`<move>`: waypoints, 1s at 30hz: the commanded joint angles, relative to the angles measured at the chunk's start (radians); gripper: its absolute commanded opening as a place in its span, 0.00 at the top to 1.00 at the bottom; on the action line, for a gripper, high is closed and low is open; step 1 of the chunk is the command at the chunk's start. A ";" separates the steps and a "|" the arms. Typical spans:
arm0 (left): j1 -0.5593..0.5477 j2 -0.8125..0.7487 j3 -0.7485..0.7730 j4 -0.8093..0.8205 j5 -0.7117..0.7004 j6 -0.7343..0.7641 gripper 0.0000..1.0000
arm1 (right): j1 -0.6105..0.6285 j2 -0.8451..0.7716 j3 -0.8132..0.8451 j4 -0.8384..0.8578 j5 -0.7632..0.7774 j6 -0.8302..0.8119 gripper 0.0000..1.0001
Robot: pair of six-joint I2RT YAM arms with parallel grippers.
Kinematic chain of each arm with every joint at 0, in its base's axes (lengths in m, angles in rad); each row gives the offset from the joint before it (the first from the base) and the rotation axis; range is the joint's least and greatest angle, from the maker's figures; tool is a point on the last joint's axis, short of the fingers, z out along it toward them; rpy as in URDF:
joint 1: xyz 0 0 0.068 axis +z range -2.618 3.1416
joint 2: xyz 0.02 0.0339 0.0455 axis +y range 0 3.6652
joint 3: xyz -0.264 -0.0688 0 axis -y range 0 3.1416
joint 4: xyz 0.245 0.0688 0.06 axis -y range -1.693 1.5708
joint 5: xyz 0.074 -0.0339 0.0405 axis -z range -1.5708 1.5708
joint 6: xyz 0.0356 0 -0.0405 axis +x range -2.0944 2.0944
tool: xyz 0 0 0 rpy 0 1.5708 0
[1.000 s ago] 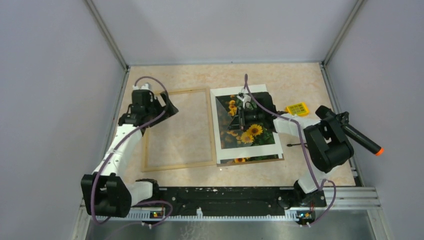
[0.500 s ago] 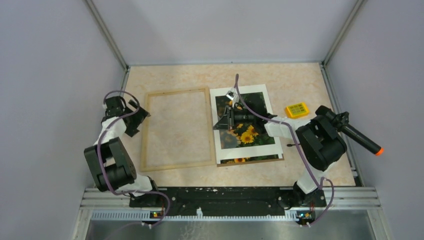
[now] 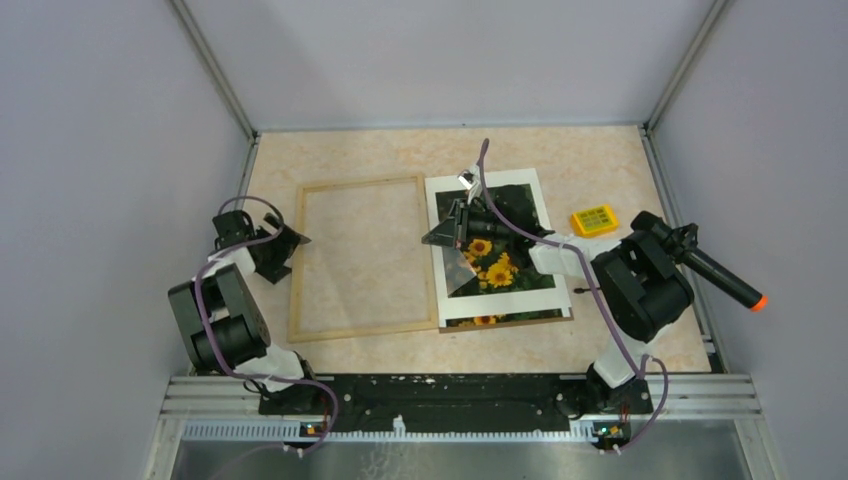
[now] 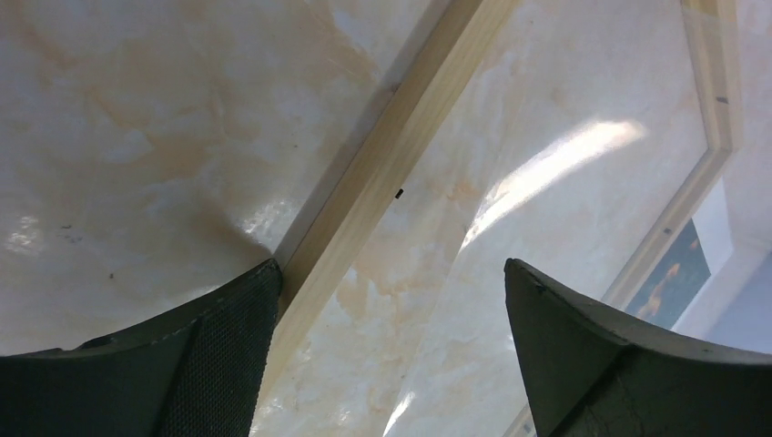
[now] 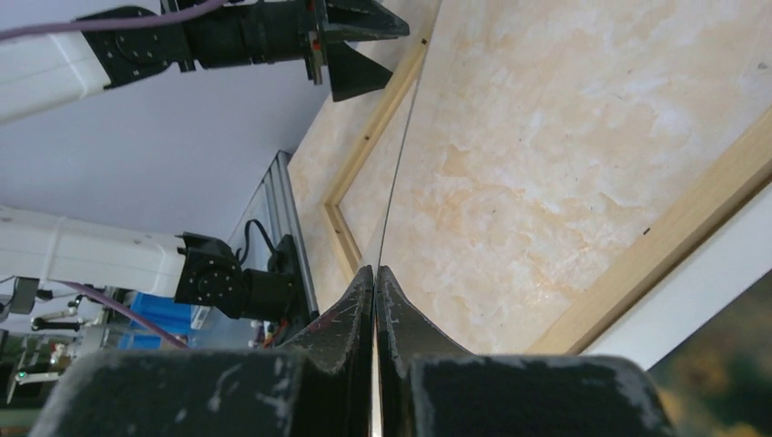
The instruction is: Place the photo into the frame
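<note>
The photo (image 3: 492, 272), sunflowers on dark green, lies flat right of centre under a white mat (image 3: 500, 301) on a brown board. To its left the light wooden frame (image 3: 360, 184) lies flat, with the tabletop showing through it. My right gripper (image 3: 443, 234) hovers between the frame and the mat. In the right wrist view its fingertips (image 5: 375, 269) are shut on a thin clear sheet (image 5: 397, 164) seen edge-on. My left gripper (image 3: 287, 246) is open at the frame's left rail (image 4: 382, 173), which runs past its left finger (image 4: 218, 355). The rail is between its fingers.
A small yellow keypad-like object (image 3: 595, 218) lies right of the mat. A black handle with an orange tip (image 3: 735, 287) sticks out by the right wall. Grey walls close in the table on three sides, and a metal rail (image 3: 450, 395) carries the arm bases in front.
My left arm drew back from the frame's far left corner to the left rail. My right gripper moved left from over the photo to the mat's left edge. Frame and mat shifted slightly right.
</note>
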 commanded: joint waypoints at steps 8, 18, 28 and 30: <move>0.000 -0.090 -0.133 0.024 0.181 0.005 0.01 | -0.003 0.137 0.014 0.307 0.080 0.216 1.00; 0.005 -0.125 -0.105 0.004 0.224 0.022 0.01 | -0.003 0.107 -0.015 0.206 0.173 0.236 1.00; 0.005 -0.097 -0.149 0.041 0.293 0.001 0.01 | 0.004 0.130 -0.017 -0.009 0.237 0.365 0.63; 0.007 -0.085 -0.138 0.041 0.301 0.006 0.01 | 0.002 0.118 0.004 -0.077 0.213 0.316 0.50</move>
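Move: The frame's left bar runs practically under my left hand point, about 3 cm down, my left finger already against its outer side; the frame's middle lies some 17 cm to the right, level ahead, and the photo about 51 cm to the right and 2 cm farther out. My right hand already pinches the clear sheet. From it, the frame's middle is roughly 17 cm left and 2 cm back, 14 cm down; its right bar is almost straight below, the photo 17 cm to the right. With my left fingers wide open, I keep one finger on the frame's outer left side and push the frame along to the right about 4 cm, drawing back slightly. My right hand edges forward some 3 cm, rises briefly, then lowers the sheet's right part towards the frame, ending about 7 cm lower; it tips down some 25 degrees, turns clockwise and opens partway near the end to let go of the sheet. ##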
